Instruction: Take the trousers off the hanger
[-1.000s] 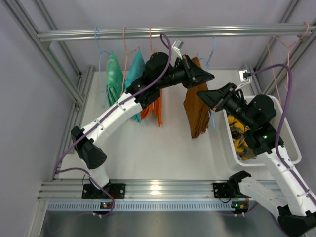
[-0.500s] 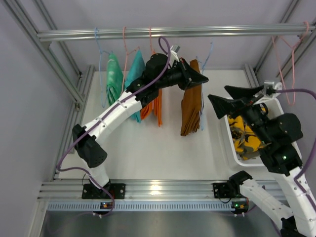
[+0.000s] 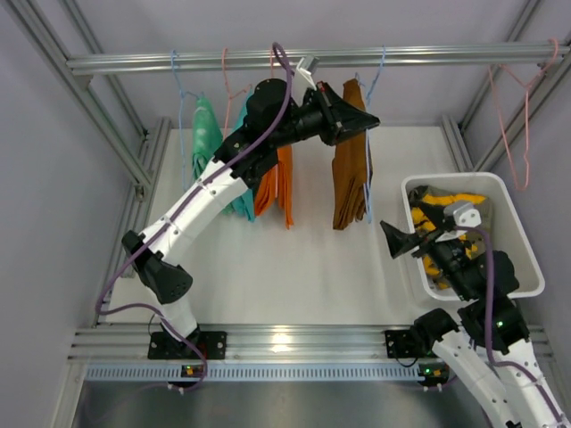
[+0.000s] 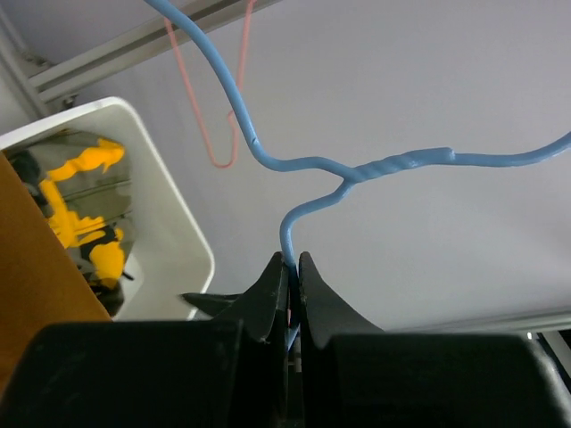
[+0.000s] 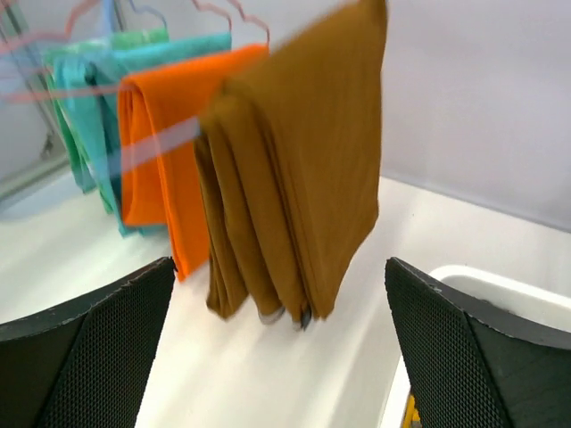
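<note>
The brown trousers (image 3: 350,169) hang folded over a blue wire hanger (image 3: 368,98) below the rail. My left gripper (image 3: 361,119) is shut on that hanger's wire just under its twisted neck; the wire (image 4: 357,169) runs up from between my closed jaws (image 4: 293,260). My right gripper (image 3: 400,241) is open and empty, low and near, in front of the brown trousers (image 5: 294,178), well apart from them (image 5: 285,357). Orange (image 3: 284,183), teal (image 3: 239,134) and green (image 3: 205,138) trousers hang to the left. The yellow-and-dark trousers (image 3: 442,236) lie in the white bin.
The white bin (image 3: 526,259) stands at the right, its rim beside my right gripper (image 5: 482,283). An aluminium rail (image 3: 178,62) crosses the back. Empty pink hangers (image 3: 522,116) hang at the far right. Frame posts stand at both sides.
My right arm has pulled back from the brown trousers toward the near edge, still open. My left gripper has carried the blue hanger with the trousers slightly up and back.
</note>
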You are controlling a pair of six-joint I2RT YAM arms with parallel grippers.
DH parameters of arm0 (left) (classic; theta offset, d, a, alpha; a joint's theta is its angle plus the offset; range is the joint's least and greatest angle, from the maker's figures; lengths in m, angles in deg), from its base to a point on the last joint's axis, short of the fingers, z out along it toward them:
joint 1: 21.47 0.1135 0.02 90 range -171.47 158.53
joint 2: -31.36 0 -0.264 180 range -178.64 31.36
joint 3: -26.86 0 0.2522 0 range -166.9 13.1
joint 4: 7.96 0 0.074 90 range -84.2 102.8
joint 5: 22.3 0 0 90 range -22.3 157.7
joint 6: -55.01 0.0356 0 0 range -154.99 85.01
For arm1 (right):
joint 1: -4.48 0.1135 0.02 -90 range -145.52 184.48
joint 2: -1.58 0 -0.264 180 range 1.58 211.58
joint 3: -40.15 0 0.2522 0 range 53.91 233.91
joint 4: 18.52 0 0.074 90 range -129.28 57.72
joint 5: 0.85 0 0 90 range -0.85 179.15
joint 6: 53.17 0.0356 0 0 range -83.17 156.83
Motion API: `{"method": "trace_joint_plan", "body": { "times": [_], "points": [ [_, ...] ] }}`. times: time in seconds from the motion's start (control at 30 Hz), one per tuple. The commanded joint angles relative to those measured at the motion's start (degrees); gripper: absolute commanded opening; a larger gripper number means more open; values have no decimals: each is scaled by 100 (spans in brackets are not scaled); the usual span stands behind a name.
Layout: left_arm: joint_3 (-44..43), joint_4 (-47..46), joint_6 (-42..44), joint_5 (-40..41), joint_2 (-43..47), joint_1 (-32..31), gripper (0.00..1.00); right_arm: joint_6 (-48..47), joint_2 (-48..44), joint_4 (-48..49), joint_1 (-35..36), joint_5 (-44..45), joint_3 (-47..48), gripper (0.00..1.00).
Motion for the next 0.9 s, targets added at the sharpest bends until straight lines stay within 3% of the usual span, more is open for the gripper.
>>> {"method": "trace_joint_plan", "body": {
  "times": [0.0,0.27,0.4,0.6,0.87],
  "points": [
    [-912,-1309,39,-75,504,0,0,-514,-316,116,45,-268,-513,99],
    [-1512,-1344,-137,-66,354,0,0,-699,-229,757,54,-884,-1235,99],
    [-1749,-1362,-242,-49,301,0,0,-805,25,1721,54,-1042,-1658,100],
    [-1750,-1274,-251,-40,371,0,0,-594,868,2585,63,-1367,-1527,99],
    [-1732,-1256,-269,-14,372,0,0,-488,1484,2973,265,-1508,-1219,99]
  ]
}}
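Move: The brown trousers hang on the blue hanger that the left hand already holds by its neck; their middle is about 19 cm below the left hand, 2 cm ahead and 2 cm left. From the open right hand they are some 13 cm ahead, 10 cm left and 5 cm lower. The orange trousers hang about 22 cm ahead and 27 cm left of the right hand, 6 cm lower; the white bin is 11 cm ahead, 22 cm right and 30 cm below. The brown trousers are carried up about 8 cm, and slightly back and left, by the left hand, which keeps its pinch on the hanger's neck, tips its fingers up a little and then holds still. The wide-open right hand sinks some 10 cm to the level of the legs' lower part, then closes in leftward and forward, turning counter-clockwise; no touch can be seen yet. ##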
